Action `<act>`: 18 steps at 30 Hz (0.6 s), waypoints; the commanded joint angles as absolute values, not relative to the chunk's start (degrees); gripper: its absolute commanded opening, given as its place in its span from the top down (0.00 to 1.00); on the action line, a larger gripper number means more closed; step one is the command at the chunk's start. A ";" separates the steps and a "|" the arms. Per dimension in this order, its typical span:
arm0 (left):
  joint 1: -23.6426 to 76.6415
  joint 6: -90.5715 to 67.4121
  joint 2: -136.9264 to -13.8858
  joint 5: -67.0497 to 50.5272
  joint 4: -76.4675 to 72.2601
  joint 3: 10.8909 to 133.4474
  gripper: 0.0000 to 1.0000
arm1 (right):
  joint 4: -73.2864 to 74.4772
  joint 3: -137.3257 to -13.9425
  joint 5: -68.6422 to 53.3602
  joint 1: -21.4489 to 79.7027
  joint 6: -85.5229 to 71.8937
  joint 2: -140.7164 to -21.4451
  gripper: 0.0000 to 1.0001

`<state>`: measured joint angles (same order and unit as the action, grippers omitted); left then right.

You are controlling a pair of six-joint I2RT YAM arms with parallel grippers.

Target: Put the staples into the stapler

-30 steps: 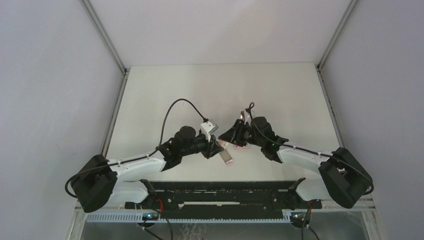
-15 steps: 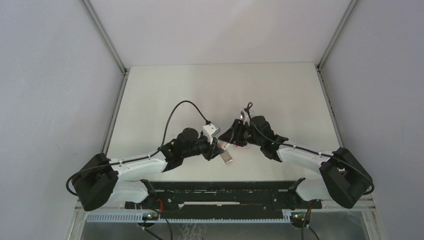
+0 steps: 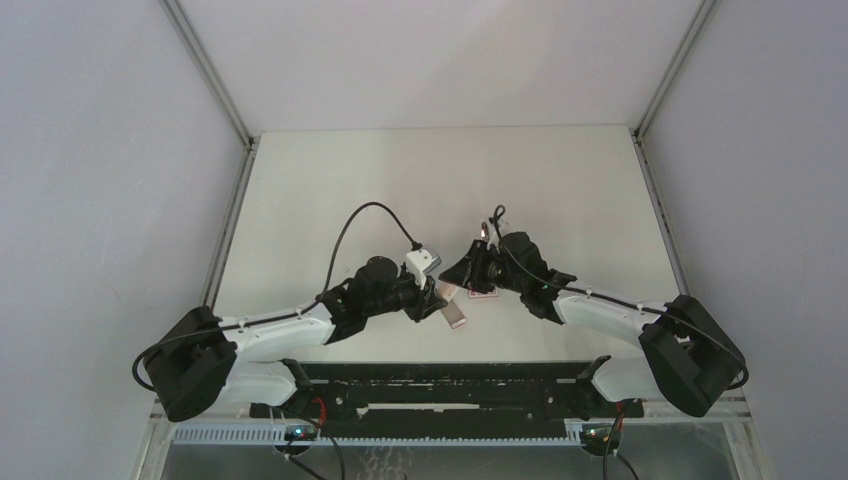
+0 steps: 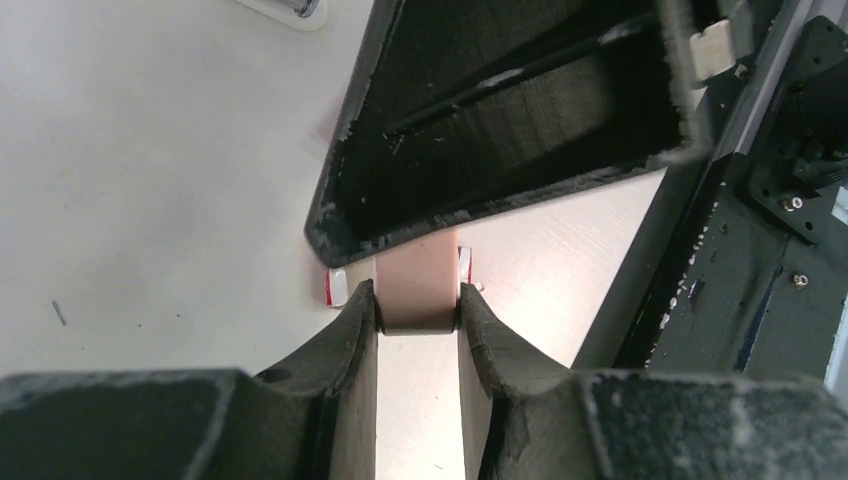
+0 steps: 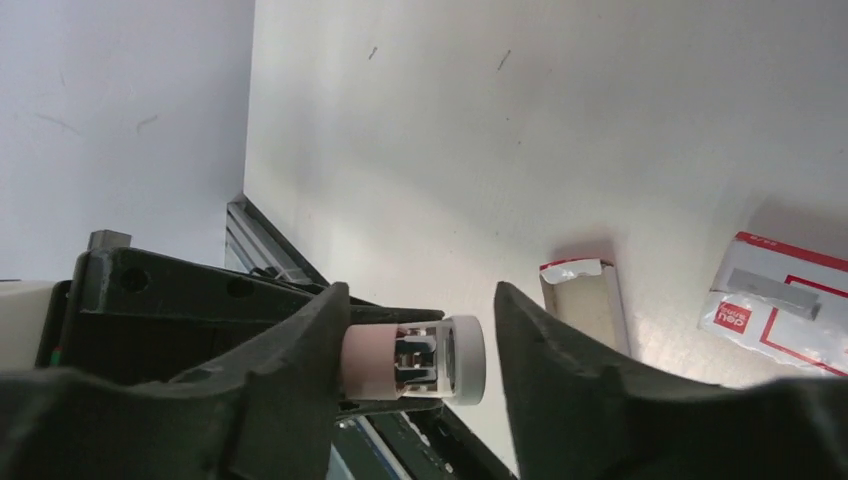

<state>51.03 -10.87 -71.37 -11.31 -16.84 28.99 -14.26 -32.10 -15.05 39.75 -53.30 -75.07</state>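
Note:
My left gripper [image 4: 415, 295] is shut on a small pink stapler [image 4: 418, 280] and holds it near the table's middle [image 3: 455, 314]. In the right wrist view the stapler's metal and white end [image 5: 440, 358] sits between the fingers of my open right gripper [image 5: 420, 292]. The left finger [image 5: 300, 360] is against the pink body and the right finger [image 5: 560, 360] is apart from it. The pink-red carton sleeve with a white label [image 5: 775, 295] and its slide-out tray [image 5: 585, 300] lie on the table just beyond. I see a loose staple strip on top of the carton.
The two grippers meet tip to tip in the top view, the right gripper [image 3: 468, 274] over the carton [image 3: 483, 293]. A black rail [image 3: 440, 385] runs along the near edge. Grey walls enclose the white table [image 3: 440, 180].
My left wrist has hardly moved with the stapler in it. The right arm and the carton have not moved.

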 commanded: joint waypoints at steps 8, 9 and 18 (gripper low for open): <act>51.25 -9.61 -70.88 -8.49 -17.13 30.82 1.00 | -4.79 -37.34 -8.41 39.85 -42.87 -67.55 0.16; 51.20 -9.74 -70.89 -6.99 -16.29 31.03 1.00 | -3.08 -37.29 -6.82 39.30 -42.21 -66.33 0.16; 33.16 -15.33 -75.10 4.47 -2.51 36.67 1.00 | 10.22 -37.29 4.39 34.16 -34.24 -54.65 0.16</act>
<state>41.36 -12.14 -74.30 -2.26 -7.46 31.90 3.70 -35.11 -2.59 35.55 -39.77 -58.48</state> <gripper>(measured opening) 0.312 0.842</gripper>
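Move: The pink stapler is already held in the left gripper, its middle about 2 cm ahead and 2 cm right of that hand; from the right hand it lies 2 cm back, 1 cm below. About 9 cm beneath the right hand, the staple box lies some 7 cm right and level with it, the open tray 4 cm back and 1 cm right, the white stapler about 11 cm ahead and 8 cm right. Spread the right gripper wide and draw it off the pink stapler, about 7 cm to the right while rising 4 cm, rolling and turning clockwise. Then, keeping the left grip, swing the stapler out of the gap forward and left, roughly 9 cm in all and picking up speed, sinking 3 cm and turning about 20 degrees counter-clockwise. ##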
